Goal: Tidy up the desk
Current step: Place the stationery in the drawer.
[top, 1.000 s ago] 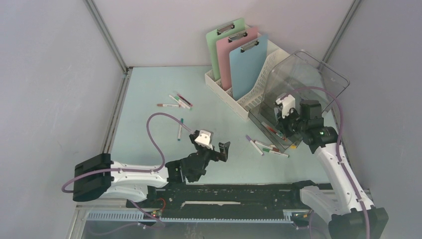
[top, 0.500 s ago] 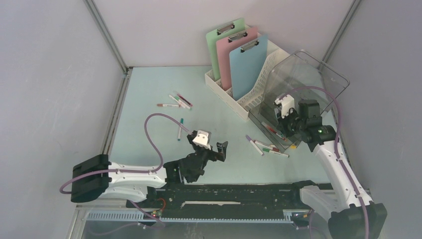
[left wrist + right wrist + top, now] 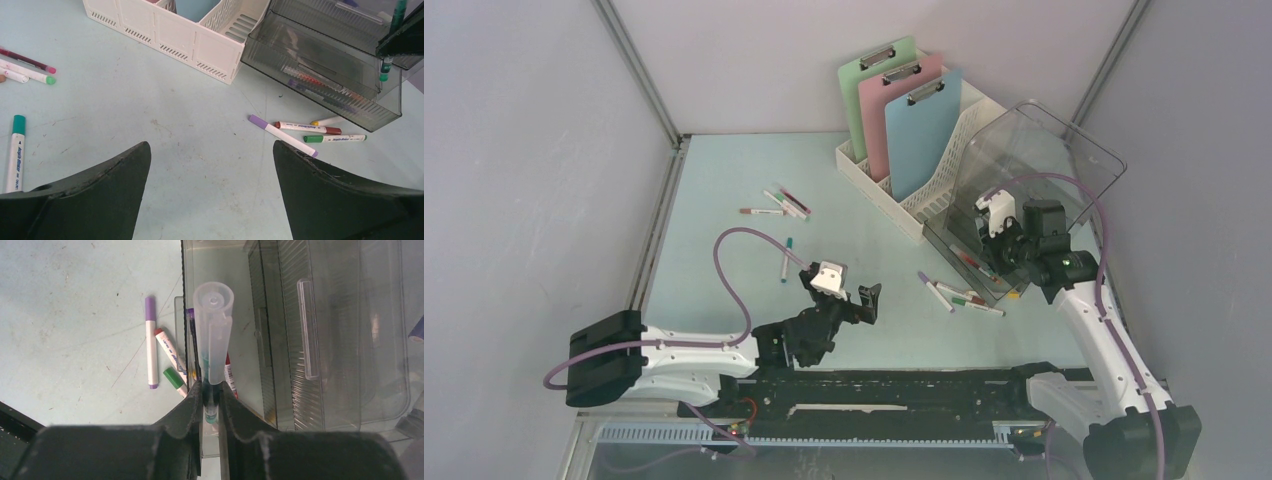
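The desk (image 3: 724, 180) is a pale mint-blue tabletop. My right gripper (image 3: 211, 385) is shut on a green pen with a clear cap (image 3: 214, 330), held upright over the open clear plastic box (image 3: 325, 315). From the top the right gripper (image 3: 992, 255) sits at the box's (image 3: 1034, 160) front edge. In the left wrist view the pen's green end (image 3: 385, 67) hangs above the box (image 3: 320, 60). My left gripper (image 3: 842, 290) hovers open over bare desk (image 3: 200, 100), with nothing between its fingers (image 3: 211, 145).
Loose markers lie beside the box: a purple one (image 3: 936, 292), red and green ones (image 3: 320, 131). More markers (image 3: 776, 205) lie far left, a teal one (image 3: 786, 258) nearer. A white file rack (image 3: 904, 200) holds green (image 3: 864, 90), pink and blue (image 3: 922, 140) clipboards.
The left arm has hardly moved, still open. The right gripper stays at the box with the pen between its fingers.
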You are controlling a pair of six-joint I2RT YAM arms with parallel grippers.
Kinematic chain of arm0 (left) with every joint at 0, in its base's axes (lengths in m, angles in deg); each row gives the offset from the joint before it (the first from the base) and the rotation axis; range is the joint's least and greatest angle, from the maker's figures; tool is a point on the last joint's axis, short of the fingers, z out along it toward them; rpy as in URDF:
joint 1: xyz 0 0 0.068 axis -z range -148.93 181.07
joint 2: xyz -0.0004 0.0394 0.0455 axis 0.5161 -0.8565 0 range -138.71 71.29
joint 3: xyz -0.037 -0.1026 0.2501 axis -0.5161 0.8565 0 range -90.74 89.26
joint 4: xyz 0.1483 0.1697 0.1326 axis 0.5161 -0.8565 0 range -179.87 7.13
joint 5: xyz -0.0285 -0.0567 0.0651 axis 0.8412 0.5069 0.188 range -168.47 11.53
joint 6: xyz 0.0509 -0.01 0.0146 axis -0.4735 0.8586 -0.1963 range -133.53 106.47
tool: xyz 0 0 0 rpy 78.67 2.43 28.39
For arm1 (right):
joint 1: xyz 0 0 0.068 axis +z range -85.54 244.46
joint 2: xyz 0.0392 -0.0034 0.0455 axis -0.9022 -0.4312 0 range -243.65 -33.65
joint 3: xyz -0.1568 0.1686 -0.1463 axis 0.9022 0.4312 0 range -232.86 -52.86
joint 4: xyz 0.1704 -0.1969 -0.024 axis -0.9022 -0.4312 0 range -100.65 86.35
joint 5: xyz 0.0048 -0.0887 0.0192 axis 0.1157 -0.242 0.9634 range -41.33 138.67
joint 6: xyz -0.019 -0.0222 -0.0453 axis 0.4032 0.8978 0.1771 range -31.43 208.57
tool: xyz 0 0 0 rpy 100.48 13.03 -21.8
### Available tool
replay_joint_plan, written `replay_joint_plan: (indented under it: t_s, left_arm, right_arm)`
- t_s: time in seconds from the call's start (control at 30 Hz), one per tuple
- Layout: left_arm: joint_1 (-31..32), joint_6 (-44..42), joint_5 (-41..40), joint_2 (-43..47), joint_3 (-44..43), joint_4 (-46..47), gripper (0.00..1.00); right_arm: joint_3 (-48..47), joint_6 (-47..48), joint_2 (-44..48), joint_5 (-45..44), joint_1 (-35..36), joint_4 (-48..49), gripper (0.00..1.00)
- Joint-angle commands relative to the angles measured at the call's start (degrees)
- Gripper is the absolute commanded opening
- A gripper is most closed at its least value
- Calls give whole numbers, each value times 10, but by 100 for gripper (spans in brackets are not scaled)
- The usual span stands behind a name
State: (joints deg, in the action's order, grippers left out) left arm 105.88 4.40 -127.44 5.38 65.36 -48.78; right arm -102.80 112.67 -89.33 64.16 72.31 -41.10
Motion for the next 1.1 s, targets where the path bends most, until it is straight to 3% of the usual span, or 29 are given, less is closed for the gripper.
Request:
replay_joint_plan:
  t_s: [0.0,0.33,1.07]
  left_arm:
    - [-2,6,-18,12,3,9,100]
    - [-2,13,-17,13,8,9,100]
    - [-4,18,-23,14,12,9,100]
  right_arm:
    - [2,5,-3,-7,-3,15,21]
    - [2,4,-4,-7,-3,15,35]
    - [2,4,-2,-2,-2,13,39]
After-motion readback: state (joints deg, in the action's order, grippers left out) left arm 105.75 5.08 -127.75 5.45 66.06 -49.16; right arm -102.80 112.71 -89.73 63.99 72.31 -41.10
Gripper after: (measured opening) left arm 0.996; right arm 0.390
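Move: The open drawer's floor lies about 6 cm ahead of the right hand, 1 cm to its left and some 9 cm below; the green pen is still upright between the fingertips. The red pen lies in it about 5 cm ahead, 1 cm left, the purple pen about 3 cm ahead, 4 cm left. On the table the purple marker sits 10 cm left, 1 cm ahead. From the left hand the drawer is about 11 cm ahead, 23 cm to the right. Hold the right gripper in place over the drawer, without lowering or turning it, and go on parting the fingers from barely open to about 40 percent of their full opening. Let go of the green pen over the drawer floor, then keep the hand still with its fingers apart. ##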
